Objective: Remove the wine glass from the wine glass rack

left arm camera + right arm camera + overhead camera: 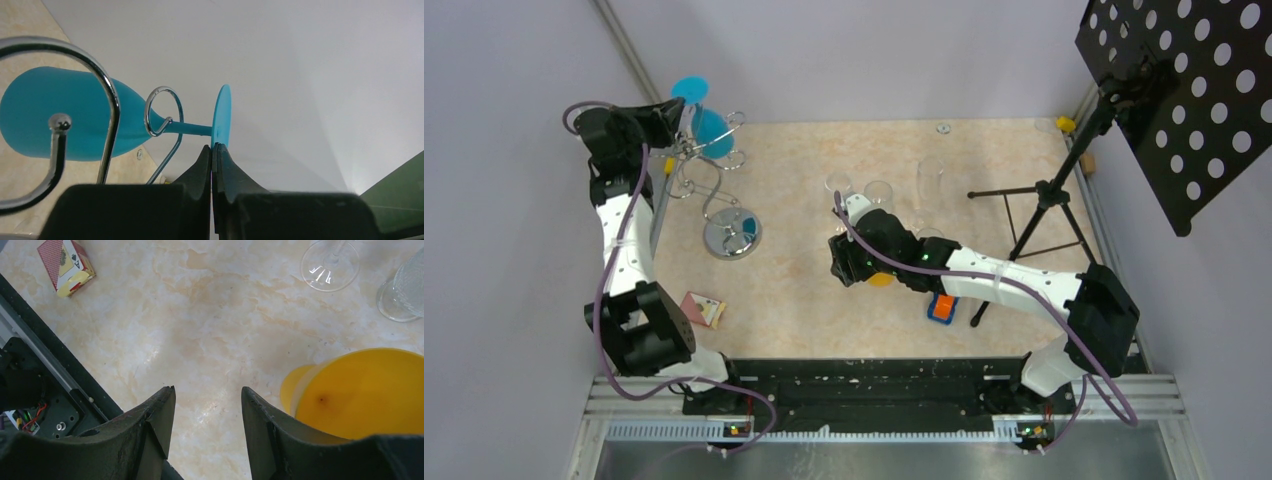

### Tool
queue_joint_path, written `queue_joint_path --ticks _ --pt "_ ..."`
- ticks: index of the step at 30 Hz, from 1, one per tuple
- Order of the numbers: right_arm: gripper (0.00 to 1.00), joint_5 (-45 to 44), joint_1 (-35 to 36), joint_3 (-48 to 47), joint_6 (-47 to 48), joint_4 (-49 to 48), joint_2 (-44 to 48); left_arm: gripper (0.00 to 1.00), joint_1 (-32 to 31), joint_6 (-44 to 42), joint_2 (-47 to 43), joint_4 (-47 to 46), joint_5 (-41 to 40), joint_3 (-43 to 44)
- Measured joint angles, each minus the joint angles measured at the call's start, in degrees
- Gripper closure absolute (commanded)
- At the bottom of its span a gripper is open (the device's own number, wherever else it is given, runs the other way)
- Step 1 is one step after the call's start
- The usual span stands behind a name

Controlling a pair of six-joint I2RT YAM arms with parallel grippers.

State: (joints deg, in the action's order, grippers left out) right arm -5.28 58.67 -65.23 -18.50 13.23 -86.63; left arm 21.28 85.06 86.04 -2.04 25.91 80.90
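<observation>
The blue wine glass [711,130] hangs at the far left on the wine glass rack [714,190], a silver wire stand with a round chrome base [732,237]. In the left wrist view the glass's stem [192,129] passes through a wire loop [161,111], with the bowl [55,115] on one side and the round foot [221,116] on the other. My left gripper [214,148] is shut, its tips pinching the rim of that foot. My right gripper [207,392] hovers open over bare table near the middle, nothing between its fingers.
A yellow cup [360,392] lies just right of the right gripper. Clear glasses [879,190] stand mid-table behind it. A black tripod [1044,200] with a perforated board [1184,90] fills the right side. A card box [705,309] and an orange-blue item [942,307] lie near the front.
</observation>
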Motion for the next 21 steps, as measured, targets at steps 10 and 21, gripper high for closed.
queue_joint_path --ticks 10,21 --pt "0.48 0.2 0.0 0.0 -0.6 0.0 0.0 1.00 1.3 -1.6 -5.4 5.8 -1.9 0.0" --pt "0.48 0.4 0.0 0.0 -0.8 0.0 0.3 1.00 3.4 -1.6 -8.2 8.4 -7.6 -2.5"
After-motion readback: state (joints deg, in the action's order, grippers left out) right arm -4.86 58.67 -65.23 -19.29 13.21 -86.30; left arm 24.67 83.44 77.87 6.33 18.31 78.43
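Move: The left hand already pinches the foot rim of the upside-down blue wine glass; its bowl hangs about 10 cm below the fingers, some 3 cm to their left and 1 cm ahead. The rack's wire hub is roughly 4 cm back, 4 cm right and 6 cm lower, with the rack base under it, about 38 cm below the hand. From the idle right hand, the glass is about 24 cm ahead, 22 cm left and 13 cm higher. The left hand, still shut on the foot rim of the blue glass, draws it back about 4 cm, rising a centimetre or two at first and then sinking about 1 cm. As the backward pull slows, it swings left as well, some 3 cm in all, carrying the glass past the rack's curled wires while the wrist turns roughly 10 degrees counter-clockwise. ##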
